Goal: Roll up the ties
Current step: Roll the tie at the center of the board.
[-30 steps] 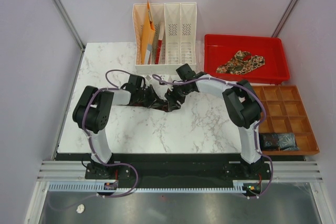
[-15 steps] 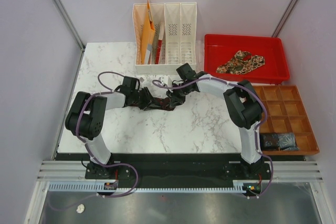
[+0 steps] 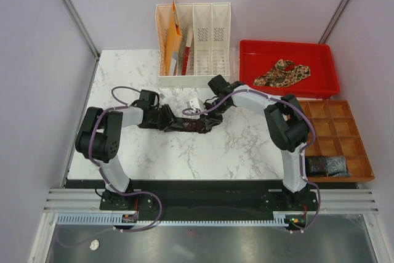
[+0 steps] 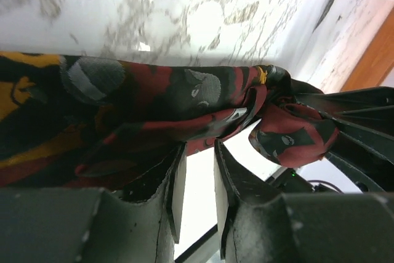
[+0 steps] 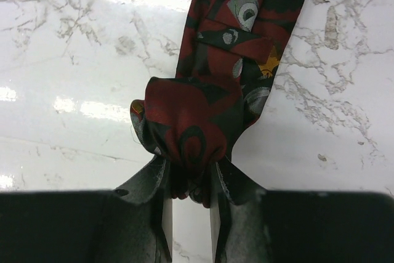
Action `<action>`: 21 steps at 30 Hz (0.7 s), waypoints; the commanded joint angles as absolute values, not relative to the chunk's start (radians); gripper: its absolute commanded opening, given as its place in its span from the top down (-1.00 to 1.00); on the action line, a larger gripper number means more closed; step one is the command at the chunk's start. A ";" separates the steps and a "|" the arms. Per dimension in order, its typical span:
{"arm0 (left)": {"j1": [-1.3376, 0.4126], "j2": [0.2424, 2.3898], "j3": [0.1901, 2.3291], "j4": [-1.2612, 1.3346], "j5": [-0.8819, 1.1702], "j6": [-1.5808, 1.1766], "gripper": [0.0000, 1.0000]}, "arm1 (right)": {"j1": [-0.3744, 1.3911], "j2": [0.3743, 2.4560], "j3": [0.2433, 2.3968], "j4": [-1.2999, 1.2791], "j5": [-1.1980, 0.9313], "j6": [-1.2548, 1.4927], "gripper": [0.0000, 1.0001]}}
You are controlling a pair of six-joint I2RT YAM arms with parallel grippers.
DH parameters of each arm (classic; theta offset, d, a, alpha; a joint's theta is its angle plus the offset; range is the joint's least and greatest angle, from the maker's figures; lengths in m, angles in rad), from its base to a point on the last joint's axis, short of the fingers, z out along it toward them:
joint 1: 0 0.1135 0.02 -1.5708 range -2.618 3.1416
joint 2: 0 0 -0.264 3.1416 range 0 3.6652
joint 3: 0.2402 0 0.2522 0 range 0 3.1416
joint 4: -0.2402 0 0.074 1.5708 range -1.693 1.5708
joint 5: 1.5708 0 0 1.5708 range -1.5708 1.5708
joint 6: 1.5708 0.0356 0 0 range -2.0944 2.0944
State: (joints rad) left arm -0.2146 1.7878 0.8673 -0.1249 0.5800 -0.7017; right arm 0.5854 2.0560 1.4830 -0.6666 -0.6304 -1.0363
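Observation:
A dark maroon tie (image 3: 184, 125) with grey and yellow patterns lies stretched on the marble table between my two grippers. My right gripper (image 5: 191, 164) is shut on the tie's bunched end (image 5: 194, 127), and fabric shows between its fingers. My left gripper (image 4: 198, 146) stands slightly open at the other part of the tie (image 4: 154, 97). Its fingertips (image 4: 178, 158) touch the cloth's edge, and the gap between the pads shows a strip of cloth at the tips and bare table. In the top view the left gripper (image 3: 161, 117) and the right gripper (image 3: 206, 120) face each other. A tan paisley tie (image 3: 282, 72) lies in the red tray (image 3: 246, 75).
A white file organizer (image 3: 206, 44) with orange folders (image 3: 172, 41) stands at the back of the table, just behind the grippers. A brown compartment box (image 3: 335, 130) sits at the right edge, with a dark rolled item (image 3: 326, 165) in a near cell.
My right gripper has closed on the tie's bunched end. My left gripper has opened slightly at the cloth and shifted left. The tie now lies lower and more stretched out.

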 commanded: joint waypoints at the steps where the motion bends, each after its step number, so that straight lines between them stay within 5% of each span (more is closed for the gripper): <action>1: -0.216 1.775 0.760 -0.215 0.558 -0.753 0.33 | 0.575 2.048 1.502 -0.847 -0.586 -1.190 1.00; 9: -0.227 1.597 0.716 0.010 0.686 -0.784 0.21 | 0.565 2.086 1.575 -0.908 -0.601 -1.235 1.00; 21: -0.377 1.807 0.847 0.356 0.693 -1.021 -0.11 | 0.566 2.102 1.632 -0.939 -0.607 -1.131 1.00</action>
State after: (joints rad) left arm -0.3298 1.7554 0.7963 0.1806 0.6834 -0.8986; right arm 0.5655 2.0975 1.6062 -0.9054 -0.6014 -1.1530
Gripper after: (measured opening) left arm 0.550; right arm 0.274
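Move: The tie's rolled end, pinched between the right fingers, lies about 13 cm to the right of the left hand, level with it in reach and height. The tie's flat free end is some 8 cm to the left of the left hand and 2 cm farther out. The white bin stands about 24 cm ahead of the right hand and 4 cm to its left, some 10 cm to the left hand's right. Left hand drags the tie back 5 cm, then lifts forward-right towards the roll, opening; right keeps its pinch. ##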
